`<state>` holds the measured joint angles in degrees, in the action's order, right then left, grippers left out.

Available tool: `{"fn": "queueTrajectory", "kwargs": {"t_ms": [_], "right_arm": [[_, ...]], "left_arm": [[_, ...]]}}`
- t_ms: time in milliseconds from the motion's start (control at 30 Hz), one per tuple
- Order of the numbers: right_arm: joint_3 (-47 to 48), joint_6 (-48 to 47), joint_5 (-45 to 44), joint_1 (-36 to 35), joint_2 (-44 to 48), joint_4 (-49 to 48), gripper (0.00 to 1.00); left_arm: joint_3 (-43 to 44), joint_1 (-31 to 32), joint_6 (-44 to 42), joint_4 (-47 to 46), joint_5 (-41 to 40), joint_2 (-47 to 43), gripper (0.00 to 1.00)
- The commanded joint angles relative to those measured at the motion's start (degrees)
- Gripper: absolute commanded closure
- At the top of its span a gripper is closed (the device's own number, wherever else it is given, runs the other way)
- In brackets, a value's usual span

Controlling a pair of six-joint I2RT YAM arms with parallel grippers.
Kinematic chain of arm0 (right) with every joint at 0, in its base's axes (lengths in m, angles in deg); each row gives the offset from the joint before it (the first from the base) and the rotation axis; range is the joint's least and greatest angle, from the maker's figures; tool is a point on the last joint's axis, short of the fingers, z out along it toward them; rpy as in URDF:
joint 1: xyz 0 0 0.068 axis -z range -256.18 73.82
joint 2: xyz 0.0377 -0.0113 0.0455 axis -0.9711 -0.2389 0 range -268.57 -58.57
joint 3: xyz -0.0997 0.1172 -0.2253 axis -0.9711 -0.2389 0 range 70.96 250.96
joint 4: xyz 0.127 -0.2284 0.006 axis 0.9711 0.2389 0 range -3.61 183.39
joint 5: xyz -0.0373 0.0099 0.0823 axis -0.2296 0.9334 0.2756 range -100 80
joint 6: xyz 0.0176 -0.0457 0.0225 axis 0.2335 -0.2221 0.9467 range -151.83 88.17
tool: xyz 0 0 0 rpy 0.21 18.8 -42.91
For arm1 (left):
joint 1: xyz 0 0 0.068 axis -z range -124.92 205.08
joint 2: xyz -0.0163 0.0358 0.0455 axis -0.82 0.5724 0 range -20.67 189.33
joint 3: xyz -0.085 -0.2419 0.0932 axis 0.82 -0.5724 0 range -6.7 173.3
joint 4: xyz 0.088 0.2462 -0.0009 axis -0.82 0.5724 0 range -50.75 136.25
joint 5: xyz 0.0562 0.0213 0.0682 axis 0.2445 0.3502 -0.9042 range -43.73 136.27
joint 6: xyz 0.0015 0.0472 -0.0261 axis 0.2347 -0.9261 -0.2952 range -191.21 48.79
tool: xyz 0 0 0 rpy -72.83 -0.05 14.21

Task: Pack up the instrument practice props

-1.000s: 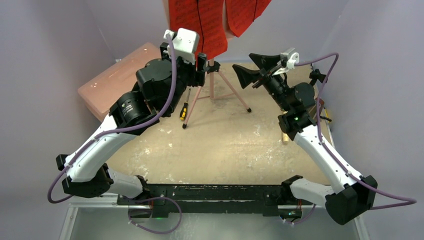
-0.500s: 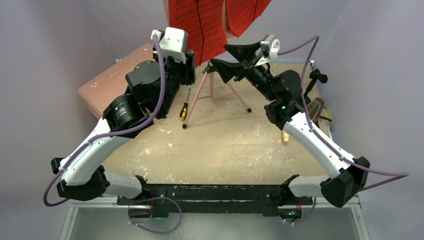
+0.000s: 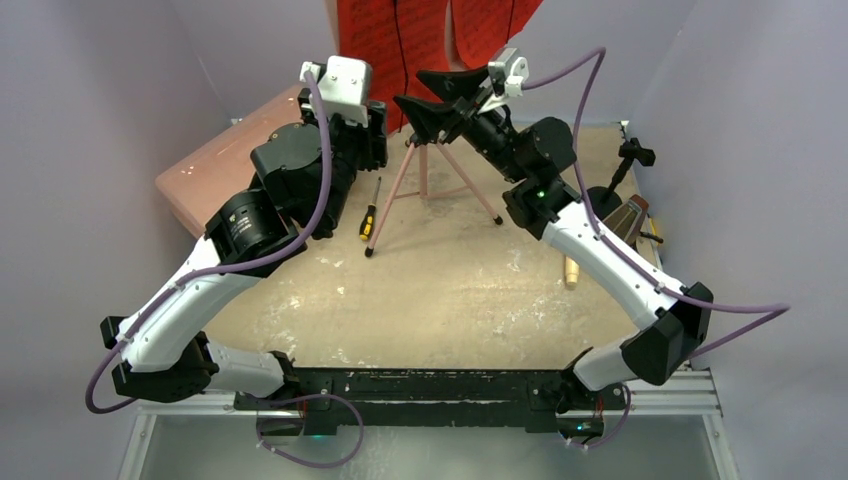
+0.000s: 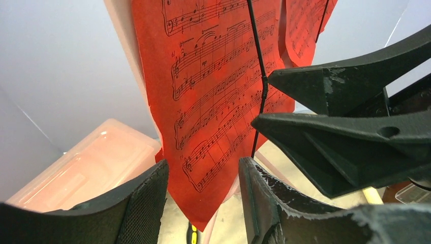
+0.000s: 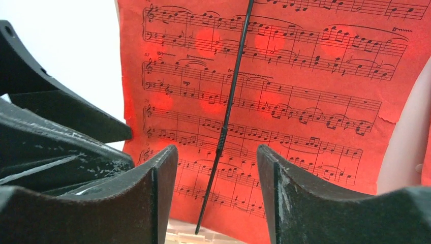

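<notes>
Red sheet-music pages point(image 3: 398, 45) hang on the pink tripod music stand point(image 3: 425, 175) at the back, held by a thin black wire point(image 5: 231, 101). My left gripper point(image 3: 376, 128) is open just left of the stand's post; in its wrist view the lower corner of a red page point(image 4: 213, 101) shows between its fingers point(image 4: 147, 198). My right gripper point(image 3: 425, 98) is open, close to the left one, facing the page point(image 5: 284, 101) with the wire in line with its gap. The brown metronome point(image 3: 628, 215) and cream recorder point(image 3: 571, 270) lie at the right.
A translucent pink lidded box point(image 3: 215, 165) stands at the back left. A yellow-and-black-handled screwdriver point(image 3: 370, 215) lies by the stand's left leg. A small black stand with a round base stands near the right wall. Both grippers crowd the music stand's top.
My right arm has swung left and up to the stand, its jaws narrowing. My left gripper drew back slightly left from the stand's post.
</notes>
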<state>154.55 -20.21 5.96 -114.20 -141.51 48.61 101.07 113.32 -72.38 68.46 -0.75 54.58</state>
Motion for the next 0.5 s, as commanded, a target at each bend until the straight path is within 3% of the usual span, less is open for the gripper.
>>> {"fn": "queueTrajectory", "kwargs": {"t_ms": [0, 267, 467], "right_arm": [[4.7, -1.7, -2.3, -0.5, -1.5, -1.1, 0.42], [5.1, -1.7, -3.7, -0.6, -2.3, -1.1, 0.67], [4.9, -1.4, -3.7, -0.7, -2.2, -1.6, 0.69]], "left_arm": [[0.9, -0.2, -2.3, -2.1, -2.6, -0.6, 0.47], [0.3, -0.2, -4.0, -3.6, -5.6, -1.7, 0.44], [-0.4, -0.2, -4.4, -4.4, -5.4, -1.2, 0.44]]}}
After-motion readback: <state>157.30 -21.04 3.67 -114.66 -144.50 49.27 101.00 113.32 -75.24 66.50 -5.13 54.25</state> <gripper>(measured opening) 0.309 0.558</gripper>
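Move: The black cord down the front of the left red music sheet is the right hand's target, about 3 cm ahead of it, 1 cm to its left and roughly level. The middle of that sheet is some 5 cm ahead, straight in line and about 7 cm up. The second red sheet lies around 10 cm ahead, 11 cm to the right and 8 cm up. From the left hand the cord is about 10 cm ahead, 6 cm right and 5 cm up. The black cord is brought between the right hand's fingers: that hand eases about 1.5 cm forward and a little left towards it and the sheet, then holds there while the fingers close from wide to about a third open, one on each side of the cord. A firm pinch can't be seen. The left hand drifts about 1.5 cm left, turning some 5 degrees counter-clockwise, fingers still half open. ##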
